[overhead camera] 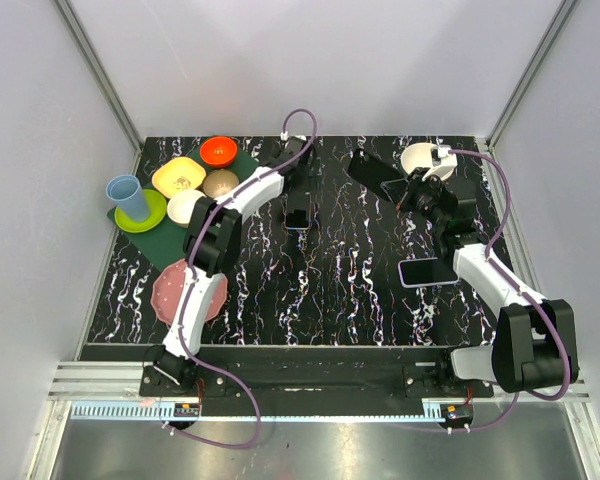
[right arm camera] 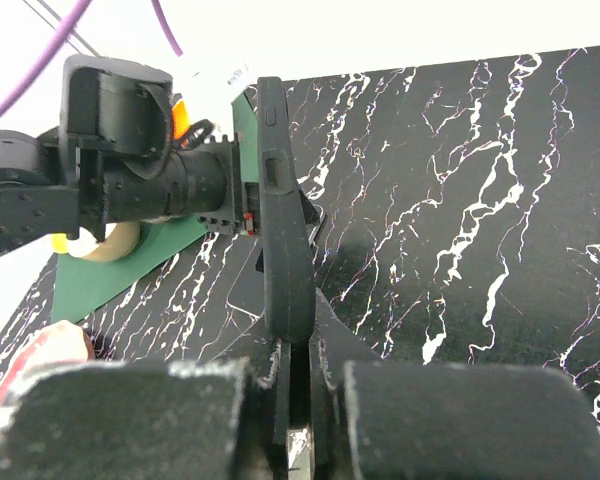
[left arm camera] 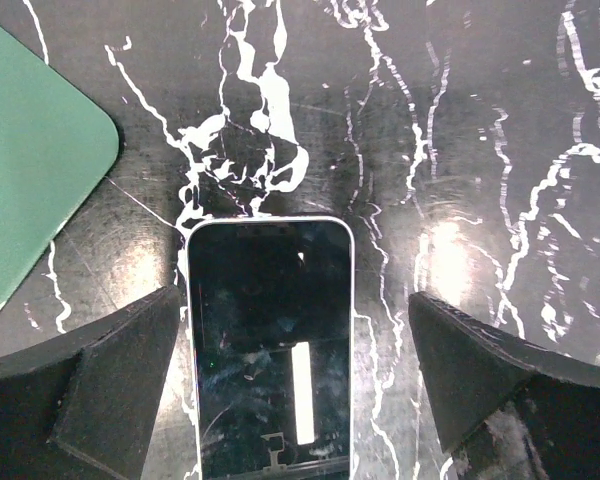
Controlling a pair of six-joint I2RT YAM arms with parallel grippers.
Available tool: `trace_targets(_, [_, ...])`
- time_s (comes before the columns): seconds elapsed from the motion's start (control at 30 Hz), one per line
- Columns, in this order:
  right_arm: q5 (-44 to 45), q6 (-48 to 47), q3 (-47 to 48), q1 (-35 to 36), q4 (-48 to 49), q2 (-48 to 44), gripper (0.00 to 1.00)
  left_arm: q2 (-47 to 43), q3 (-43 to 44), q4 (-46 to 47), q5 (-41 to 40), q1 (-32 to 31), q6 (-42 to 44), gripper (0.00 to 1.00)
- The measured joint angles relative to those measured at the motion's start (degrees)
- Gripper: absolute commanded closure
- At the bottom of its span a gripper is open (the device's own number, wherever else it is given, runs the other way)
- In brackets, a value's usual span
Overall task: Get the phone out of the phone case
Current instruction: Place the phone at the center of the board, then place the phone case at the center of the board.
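The phone point(left arm camera: 270, 340), dark-screened with a thin white rim, lies flat on the black marbled table point(left arm camera: 460, 150). My left gripper point(left arm camera: 295, 305) stands open over it, one finger on each side and neither touching it. From above, the phone point(overhead camera: 298, 219) lies just below that gripper point(overhead camera: 298, 198). The black phone case point(right arm camera: 283, 230) shows edge-on, upright, with my right gripper point(right arm camera: 298, 350) shut on its lower edge. In the top view the case point(overhead camera: 373, 170) hangs above the table at the back right, empty, off my right gripper point(overhead camera: 408, 192).
A second phone point(overhead camera: 427, 271) lies by the right arm. A white bowl point(overhead camera: 423, 157) sits at the back right. On the left are a green mat point(left arm camera: 30, 170), a blue cup point(overhead camera: 127, 195), yellow plate point(overhead camera: 177, 177), orange bowl point(overhead camera: 218, 151) and pink plate point(overhead camera: 175, 288).
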Motion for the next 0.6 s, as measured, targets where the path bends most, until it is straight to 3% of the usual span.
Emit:
trace_targets(0.23, [0.0,-0.9,1.1,0.0,-3.4,0.3,1.00,-8.6,-1.3,1.2,3.6,0.3,8.2,0.01])
trace_targets(0.4, [-3.8,-1.6,1.2,0.0,-3.6,0.5,1.00,-25.0,-14.3,8.8,11.0,1.1,21.7,0.01])
trace_targets(0.6, [-10.4,-3.1,2.7,0.4,-5.6,2.4,1.00,-41.8,-26.4,11.8,26.9,1.9,41.3,0.01])
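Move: The phone lies on the board right under the left hand's open fingers, its middle some 5 cm back, barely 1 cm to the left and about 2 cm below. The brown bowl stands about 22 cm to the left of that hand and 2 cm farther out; the orange bowl about 24 cm left and 13 cm ahead. From the right hand, the phone lies about 8 cm ahead, 23 cm left and 21 cm below. Already clear of the phone, the left hand lifts away with fingers still wide open, first straight up, then also drawing back, about 24 cm up and 9 cm back in all, turning some 45 degrees clockwise as the fingers swing up from their downward slant. The right hand keeps its pinch on the black phone case and eases a few centimetres left, slightly back and down, turning a little counter-clockwise. ##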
